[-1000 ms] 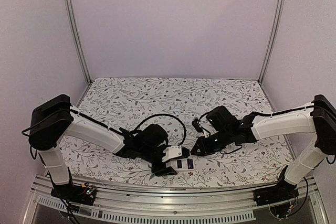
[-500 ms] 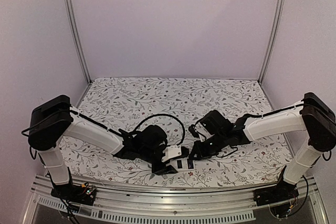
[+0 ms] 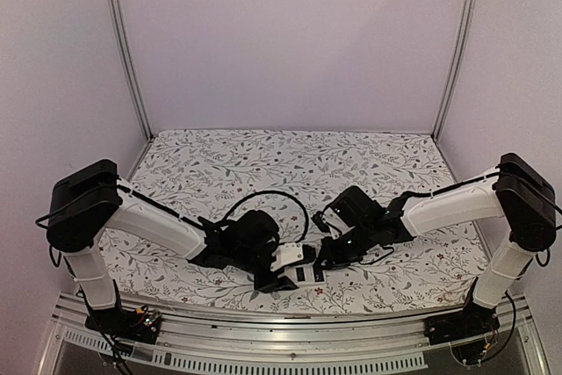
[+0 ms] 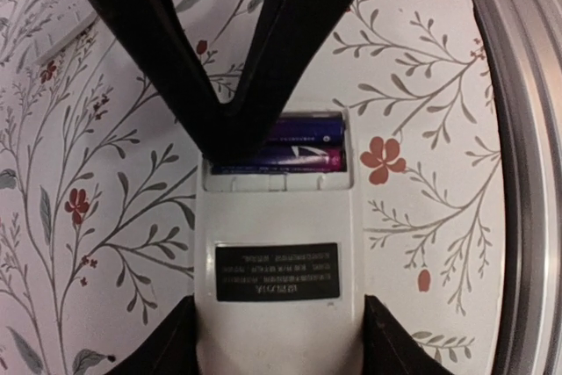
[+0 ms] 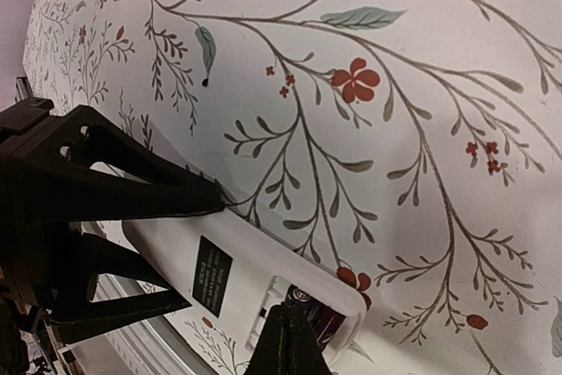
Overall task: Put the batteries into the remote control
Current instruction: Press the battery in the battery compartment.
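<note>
The remote control [image 4: 277,226] lies white back up on the floral cloth, its battery bay uncovered. Two dark batteries [image 4: 307,142] sit side by side in that bay. My left gripper [image 4: 277,344] is shut on the remote's label end, one finger against each long side. My right gripper [image 5: 294,327] is shut, and its joined tips rest on the batteries [image 5: 327,320] in the bay. In the top view the remote [image 3: 309,275] sits near the front edge between the left gripper [image 3: 290,278] and the right gripper [image 3: 327,259].
A metal rail [image 4: 527,173] runs along the table's near edge, close beside the remote. A black cable loop [image 3: 274,199] arches over the left wrist. The flowered cloth [image 3: 290,160] stretches back to the purple walls.
My right gripper has come down and left onto the remote's battery bay, and its jaws have closed. The left jaws have narrowed onto the remote.
</note>
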`<state>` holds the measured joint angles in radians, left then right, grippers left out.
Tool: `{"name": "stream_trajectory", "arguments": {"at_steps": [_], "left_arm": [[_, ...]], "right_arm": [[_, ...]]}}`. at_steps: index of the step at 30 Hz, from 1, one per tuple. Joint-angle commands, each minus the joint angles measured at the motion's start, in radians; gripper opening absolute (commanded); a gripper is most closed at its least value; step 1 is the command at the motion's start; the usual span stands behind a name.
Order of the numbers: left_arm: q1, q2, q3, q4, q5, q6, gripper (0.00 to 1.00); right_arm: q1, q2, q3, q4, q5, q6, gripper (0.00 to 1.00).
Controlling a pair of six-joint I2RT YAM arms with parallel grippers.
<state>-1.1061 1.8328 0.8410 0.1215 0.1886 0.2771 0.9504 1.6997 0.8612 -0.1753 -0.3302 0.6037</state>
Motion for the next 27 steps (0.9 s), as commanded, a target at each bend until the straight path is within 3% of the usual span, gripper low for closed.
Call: {"name": "stream_trajectory", "arguments": {"at_steps": [1,13,18,24,27], "left_arm": [[-0.006,0.011,-0.027,-0.052,-0.045,0.009,0.51],[-0.007,0.012,-0.03,-0.055,-0.055,0.016,0.51],[-0.006,0.015,-0.033,-0.062,-0.055,0.019,0.51],[-0.004,0.012,-0.048,-0.07,-0.069,0.0,0.51],[-0.001,0.014,-0.05,-0.079,-0.073,-0.021,0.51]], "right_arm": [[0.007,0.044,0.008,0.019,-0.009,0.0,0.0],[0.006,0.076,-0.06,-0.018,0.037,0.02,0.0],[-0.001,0.027,0.054,-0.086,0.018,-0.032,0.0],[-0.123,-0.139,0.174,-0.151,0.019,-0.11,0.0],[-0.225,-0.185,0.179,-0.18,0.074,-0.136,0.06]]}}
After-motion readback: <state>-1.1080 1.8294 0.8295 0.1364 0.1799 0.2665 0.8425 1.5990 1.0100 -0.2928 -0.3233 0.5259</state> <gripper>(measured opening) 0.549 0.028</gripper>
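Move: The right gripper's closed tips are at the forward ends of the two batteries in the remote's compartment; the pair's middle lies about 1 cm back, 1 cm to the right and 1 cm below. The remote's black label is some 4 cm left and 1 cm back, the loose cover roughly 7 cm forward and 6 cm right, on the table. From the left gripper, which holds the remote by its sides, the batteries lie about 7 cm right and 1 cm forward, level with it. Keep the right fingers shut and press their tips down onto the forward ends of the batteries, not quite 1 cm lower, and hold there briefly. Then lift them off quickly, up some 8 cm and forward about 5 cm, clear of the remote, while the left gripper keeps the remote clamped and still. ##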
